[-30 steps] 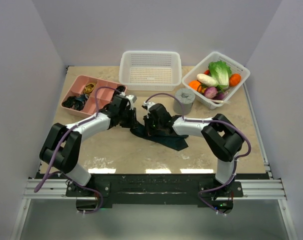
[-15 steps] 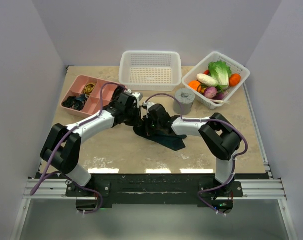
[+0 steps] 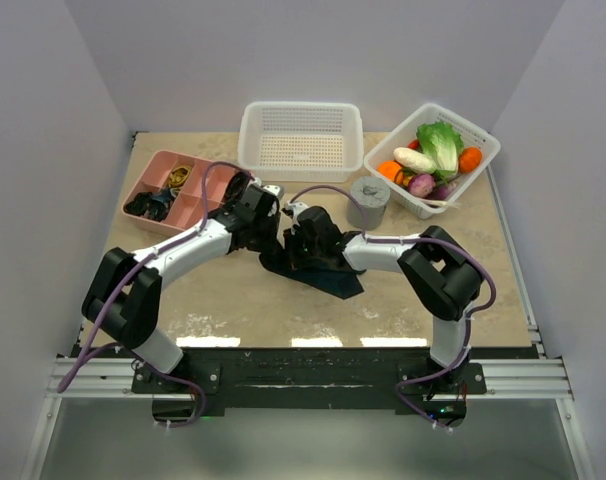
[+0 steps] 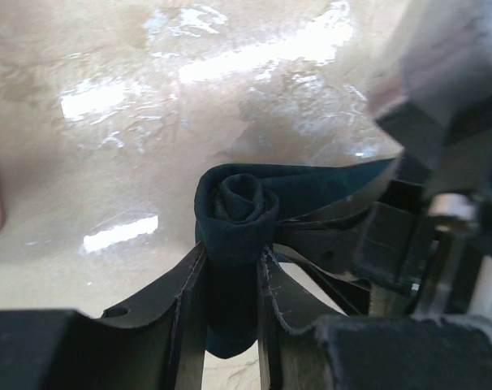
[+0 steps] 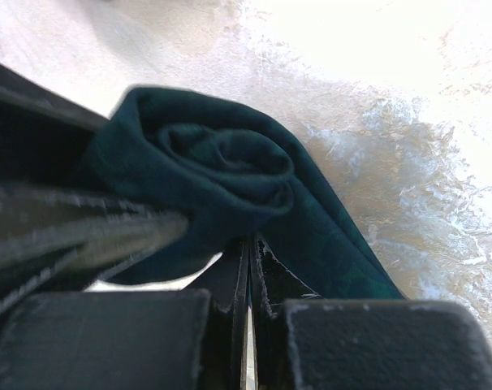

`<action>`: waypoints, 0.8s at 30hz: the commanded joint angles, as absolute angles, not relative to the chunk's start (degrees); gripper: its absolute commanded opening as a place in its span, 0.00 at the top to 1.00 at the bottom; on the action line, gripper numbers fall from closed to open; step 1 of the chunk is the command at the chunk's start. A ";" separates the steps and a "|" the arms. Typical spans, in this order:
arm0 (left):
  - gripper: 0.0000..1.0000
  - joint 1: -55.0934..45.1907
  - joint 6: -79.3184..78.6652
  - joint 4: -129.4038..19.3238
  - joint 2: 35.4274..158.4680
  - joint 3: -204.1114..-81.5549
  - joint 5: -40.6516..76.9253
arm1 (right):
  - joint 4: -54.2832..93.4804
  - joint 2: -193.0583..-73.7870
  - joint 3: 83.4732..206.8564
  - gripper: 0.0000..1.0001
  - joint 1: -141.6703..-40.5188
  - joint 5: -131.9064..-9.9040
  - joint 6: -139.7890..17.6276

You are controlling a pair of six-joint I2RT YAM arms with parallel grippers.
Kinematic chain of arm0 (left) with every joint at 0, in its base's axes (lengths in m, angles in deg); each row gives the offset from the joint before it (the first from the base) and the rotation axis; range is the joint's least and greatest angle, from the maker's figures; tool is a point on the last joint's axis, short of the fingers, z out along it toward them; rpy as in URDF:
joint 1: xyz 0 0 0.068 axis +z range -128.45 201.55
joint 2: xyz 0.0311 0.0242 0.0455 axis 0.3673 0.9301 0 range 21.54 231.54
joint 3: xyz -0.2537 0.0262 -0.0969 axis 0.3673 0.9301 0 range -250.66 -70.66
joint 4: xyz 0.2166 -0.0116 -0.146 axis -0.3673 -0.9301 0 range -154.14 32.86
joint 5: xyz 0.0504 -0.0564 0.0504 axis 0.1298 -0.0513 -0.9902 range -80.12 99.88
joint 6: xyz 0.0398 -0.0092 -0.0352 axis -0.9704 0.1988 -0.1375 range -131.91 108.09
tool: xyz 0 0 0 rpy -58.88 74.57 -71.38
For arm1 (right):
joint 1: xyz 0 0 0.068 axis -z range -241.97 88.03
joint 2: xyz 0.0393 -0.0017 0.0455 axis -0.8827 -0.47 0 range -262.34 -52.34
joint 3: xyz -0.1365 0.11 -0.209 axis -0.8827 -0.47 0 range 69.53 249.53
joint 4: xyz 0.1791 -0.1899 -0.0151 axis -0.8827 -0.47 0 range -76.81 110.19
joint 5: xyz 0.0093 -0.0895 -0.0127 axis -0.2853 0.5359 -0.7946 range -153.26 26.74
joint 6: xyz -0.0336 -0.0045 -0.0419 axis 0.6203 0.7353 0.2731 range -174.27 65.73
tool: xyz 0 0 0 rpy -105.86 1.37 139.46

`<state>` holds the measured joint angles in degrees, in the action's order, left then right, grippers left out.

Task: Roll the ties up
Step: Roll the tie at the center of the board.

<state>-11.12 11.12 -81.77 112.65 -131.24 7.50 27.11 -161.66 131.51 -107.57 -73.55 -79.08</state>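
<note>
The dark teal tie [image 3: 333, 278] lies mid-table, one end wound into a tight roll [image 4: 234, 207] and the flat band [image 5: 335, 236] trailing away over the table toward the right. My left gripper [image 4: 230, 253] is shut on the roll, one finger [image 4: 187, 280] on each side of it. From the other side my right gripper [image 5: 250, 244] points at the roll [image 5: 222, 171], its fingers pressed together with nothing between them and its tips under the fabric. From above, the left gripper [image 3: 274, 238] and right gripper [image 3: 294, 245] meet over the roll.
A white mesh basket [image 3: 301, 140] stands at the back centre. A basket of vegetables [image 3: 480, 172] is at the back right. A grey cylinder [image 3: 368, 200] stands just behind the right arm. A pink compartment tray [image 3: 148, 172] sits at the back left.
The left gripper has turned a little and risen slightly. The flat tail of the tie on the table has shortened slightly and shifted left.
</note>
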 commanded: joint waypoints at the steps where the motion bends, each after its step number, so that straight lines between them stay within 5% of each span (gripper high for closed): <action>1: 0.72 -11.41 10.86 -85.00 112.07 -134.73 -0.92 | 27.32 -156.67 132.28 1.00 -107.58 -73.64 -77.74; 24: 0.72 -16.85 13.93 -94.93 117.25 -138.60 -19.47 | 19.05 -150.25 128.77 1.00 -101.34 -65.90 -75.89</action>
<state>-14.75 11.67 -94.18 115.03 -135.72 -14.53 20.18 -154.23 129.58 -101.52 -67.27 -77.10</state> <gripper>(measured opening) 0.298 0.006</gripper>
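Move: The rolled-up end of the tie is already between the left fingers, with open board to its left. From that hand the middle of the tie's flat strip lies about 13 cm right and 4 cm back, and the pink box about 20 cm left and 17 cm farther out. The right hand's shut tips are beside the roll, which is some 5 cm to their left and 1 cm ahead; the strip's middle is roughly 8 cm right and 3 cm back of them. The tie's roll is carried some 5 cm left by the left hand, which keeps its grip, stays nearly level and rolls about 20 degrees, so the fingers swing from leaning right towards straight down. The right hand, fingers still shut, lifts off beside the roll by about 4.5 cm, swings 6 cm right and a little forward away from it, and sinks about 2 cm over the flat strip. ##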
